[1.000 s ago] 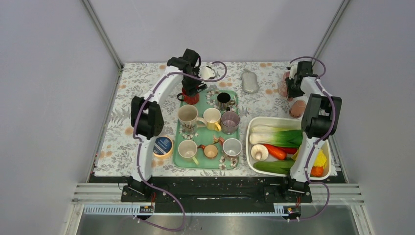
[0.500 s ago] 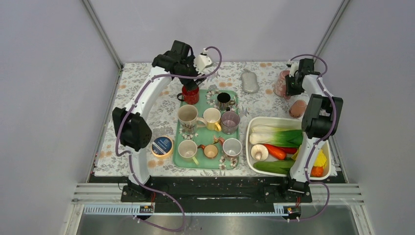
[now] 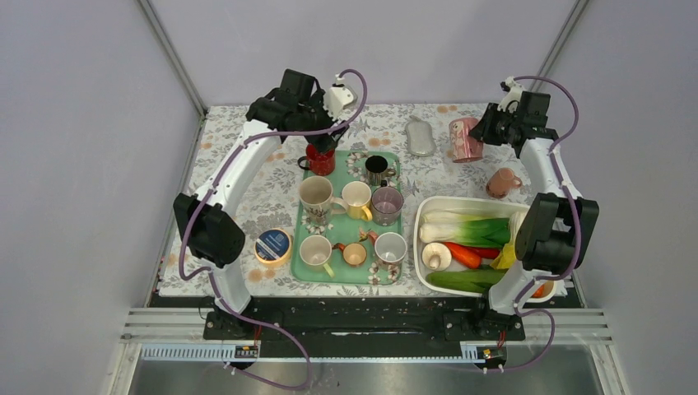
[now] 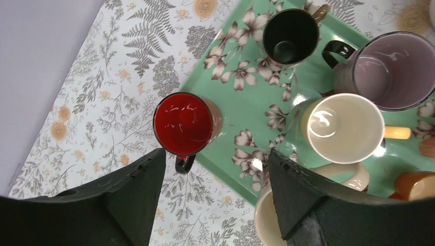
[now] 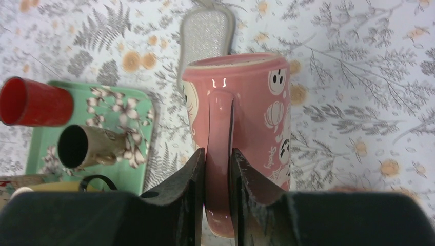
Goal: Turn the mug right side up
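Note:
My right gripper (image 3: 487, 132) is shut on the handle of a pink mug (image 3: 465, 141) with white cartoon prints. It holds the mug off the table at the back right, tilted. In the right wrist view the fingers (image 5: 195, 169) clamp the handle of the mug (image 5: 256, 102), and its rim points away from the camera. My left gripper (image 3: 323, 132) is open and empty above a red mug (image 3: 320, 158), which stands upright at the tray's back left corner. In the left wrist view the open gripper (image 4: 215, 159) hangs above the red mug (image 4: 183, 123).
A green floral tray (image 3: 346, 276) holds several upright mugs. A grey oval object (image 3: 421, 136) lies behind it. A small brownish-pink mug (image 3: 500, 182) lies by a white bin (image 3: 421, 216) of vegetables. A tape roll (image 3: 273, 245) sits left of the tray.
My right gripper has lifted the pink mug off the table and carried it left, tilting it. My left gripper has risen away from the red mug.

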`<state>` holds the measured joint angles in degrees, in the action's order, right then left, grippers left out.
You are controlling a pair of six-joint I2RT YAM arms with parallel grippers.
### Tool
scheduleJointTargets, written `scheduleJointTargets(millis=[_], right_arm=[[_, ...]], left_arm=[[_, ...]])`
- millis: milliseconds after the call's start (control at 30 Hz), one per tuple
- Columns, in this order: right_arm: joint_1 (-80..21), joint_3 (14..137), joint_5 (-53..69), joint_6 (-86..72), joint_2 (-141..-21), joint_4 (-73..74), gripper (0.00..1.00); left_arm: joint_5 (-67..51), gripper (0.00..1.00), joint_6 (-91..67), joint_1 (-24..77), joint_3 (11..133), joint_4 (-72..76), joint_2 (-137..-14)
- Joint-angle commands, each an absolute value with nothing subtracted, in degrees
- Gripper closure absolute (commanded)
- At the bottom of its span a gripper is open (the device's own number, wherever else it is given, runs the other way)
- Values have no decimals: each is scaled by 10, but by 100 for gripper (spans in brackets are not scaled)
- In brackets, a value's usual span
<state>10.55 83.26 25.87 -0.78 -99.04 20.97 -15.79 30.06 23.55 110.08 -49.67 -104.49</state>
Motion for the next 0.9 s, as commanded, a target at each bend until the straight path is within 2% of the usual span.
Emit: scheduleJointTargets(millis=[0,233,267,367,400,500,633,733,867], right_arm=[[105,844,318,-64,-966,111,100],[105,824,364,-175,-961,35,100],[105,815,373,-204,-958,12,100],[105,783,388,-284,-941,-65,100],[104,772,392,-306,-933,-84,100],[98,737,401,-350,-903,-126,100],[86,711,409,-385,-869,-137,100],[80,684,407,-405,-833,-157,100],[72,654,393,-407,-792,-160,100]], left_arm=[[-178,24,288,253,1096,-481,-1010],[-192,22,263,287,1103,-489,-1020],[-174,19,270,309,1103,-481,-1024],[-96,2,311,376,1104,-438,-1039],[-65,1,334,401,1100,-418,-1045],[47,1,426,476,1050,-289,-1051],[154,1,568,539,972,-34,-1081],[177,1,616,553,956,114,-1114],[150,1,630,557,907,218,-1129]])
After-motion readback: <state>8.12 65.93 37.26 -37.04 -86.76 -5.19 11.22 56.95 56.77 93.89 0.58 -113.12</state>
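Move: Some 34 cm to the left hand's right, about 5 cm farther out and 5 cm lower, hangs the pink mug; from the left hand the red mug is about 5 cm ahead, 3 cm left and 21 cm down, the metal mug 3 cm ahead, 13 cm right at like depth. The right hand already holds the pink mug's handle, its body some 4 cm left, 3 cm ahead and 1 cm below; the gray mat is about 8 cm ahead, 12 cm left and 19 cm down. Sweeping right about 24 cm, slowly at first and then fast, the left hand heads for the pink mug, drawing back some and then partly returning, while its fingers open wide and swing up out of their downward slant. The right hand keeps its pinch on the handle, carries the mug left and later up, about 7 cm each, and rolls some 30 degrees, its left side rising. ##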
